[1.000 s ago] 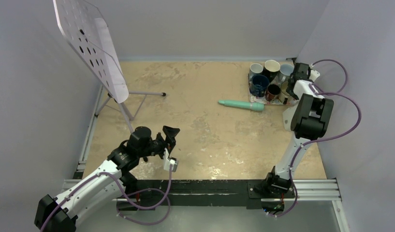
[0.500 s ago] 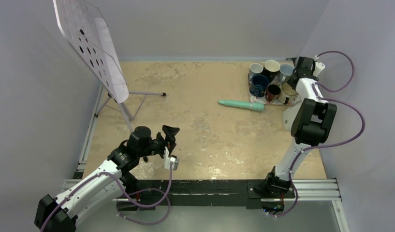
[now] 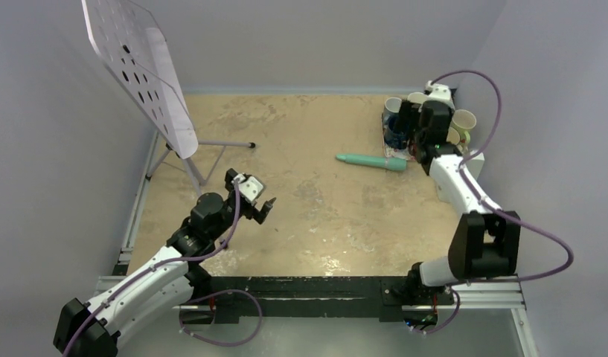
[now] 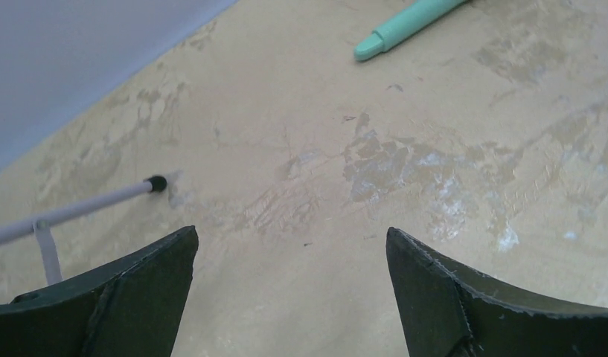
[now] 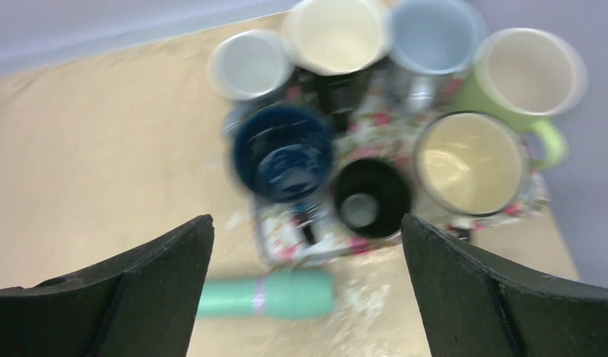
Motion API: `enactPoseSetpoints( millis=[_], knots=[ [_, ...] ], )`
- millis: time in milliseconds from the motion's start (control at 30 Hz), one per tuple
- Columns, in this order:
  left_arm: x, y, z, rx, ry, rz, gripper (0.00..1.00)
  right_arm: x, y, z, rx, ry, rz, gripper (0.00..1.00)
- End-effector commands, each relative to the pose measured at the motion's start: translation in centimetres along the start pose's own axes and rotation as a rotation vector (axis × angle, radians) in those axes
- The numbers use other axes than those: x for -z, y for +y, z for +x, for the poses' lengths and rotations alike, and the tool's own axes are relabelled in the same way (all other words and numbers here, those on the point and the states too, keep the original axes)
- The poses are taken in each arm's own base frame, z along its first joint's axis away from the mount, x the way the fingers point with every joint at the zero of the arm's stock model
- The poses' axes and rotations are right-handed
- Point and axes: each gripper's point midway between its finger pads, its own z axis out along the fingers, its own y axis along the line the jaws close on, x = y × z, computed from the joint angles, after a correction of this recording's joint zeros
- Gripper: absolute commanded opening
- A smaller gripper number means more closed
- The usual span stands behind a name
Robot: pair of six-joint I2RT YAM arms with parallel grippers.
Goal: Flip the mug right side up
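Several mugs stand close together at the back right, each with its mouth up. In the right wrist view I see a green mug [image 5: 531,74] with a cream inside, a cream enamel mug [image 5: 468,162], a black mug [image 5: 371,197] and a navy mug [image 5: 283,151]. In the top view the green mug [image 3: 464,120] stands at the right end of the group. My right gripper [image 3: 420,119] hangs above the mugs; the right gripper [image 5: 306,219] is open and holds nothing. My left gripper [image 3: 252,195] is far off at the front left; the left gripper [image 4: 291,230] is open over bare table.
A floral tray [image 5: 286,238] lies under some of the mugs. A teal cylinder [image 3: 371,161] lies on its side just in front of the tray. A perforated white board on a tripod stand [image 3: 144,74] occupies the back left, one stand leg [image 4: 77,208] reaching toward the left gripper.
The right gripper has opened and swung up and left from the group's right end, where the green mug now shows. The left gripper has lifted, turned and opened wider.
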Motion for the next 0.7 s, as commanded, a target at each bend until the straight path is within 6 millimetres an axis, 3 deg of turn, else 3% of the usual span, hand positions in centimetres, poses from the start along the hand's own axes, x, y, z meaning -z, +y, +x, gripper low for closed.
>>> enactPoseSetpoints(
  millis=[0, 67, 100, 133, 200, 333, 400, 500, 667],
  knots=[
    [0.6, 2.3, 0.2, 0.32, -0.02, -0.202, 1.0, 6.5, 7.6, -2.4, 0.135, -0.251, -0.371, 0.99],
    [0.9, 2.9, 0.3, 0.302, -0.027, -0.233, 1.0, 9.7, 8.8, -1.4, 0.121, -0.335, -0.506, 0.99],
    [1.3, 3.7, 0.4, 0.31, -0.023, -0.284, 1.0, 10.8, 8.8, 0.5, 0.111, -0.343, -0.554, 0.99],
    [1.6, 4.4, 0.5, 0.327, -0.017, -0.33, 1.0, 12.0, 8.4, 1.0, 0.09, -0.382, -0.573, 0.99],
    [2.3, 5.6, 1.2, 0.384, -0.002, -0.422, 1.0, 13.7, 7.2, 2.3, 0.052, -0.452, -0.579, 0.99],
    [3.0, 6.0, 2.7, 0.435, 0.045, -0.487, 1.0, 16.8, 4.1, 2.2, 0.019, -0.603, -0.505, 0.99],
    [3.1, 6.1, 3.2, 0.44, 0.052, -0.505, 1.0, 17.9, 2.1, 1.9, 0.029, -0.673, -0.432, 0.99],
    [3.6, 7.1, 3.3, 0.418, 0.044, -0.566, 1.0, 18.3, 0.4, 3.5, 0.029, -0.689, -0.373, 0.99],
    [4.7, 8.3, 4.2, 0.367, 0.095, -0.646, 1.0, 19.2, -0.7, 4.4, -0.008, -0.737, -0.358, 0.99]
  ],
)
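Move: The right hand hangs empty and wide open over the tray, with the green mug, already upright, about 20 cm to its right, 5 cm ahead and 16 cm below. At about that same depth, the dark red mug is level and 4 cm to the right, the cream mug level and 13 cm to the right, and the dark blue mug 3 cm ahead and 4 cm to the left. From the left hand the green mug lies roughly 76 cm to the right, 26 cm ahead and 12 cm lower. Sweeping left first, about 10 cm across above the tray and away from the green mug, the right hand then draws back some 18 cm towards its base, rising a little late on; its wrist tips the fingers up about 40 degrees and turns counter-clockwise. The left hand swings left about 8 cm, turning counter-clockwise. Both grippers stay wide open and empty. ##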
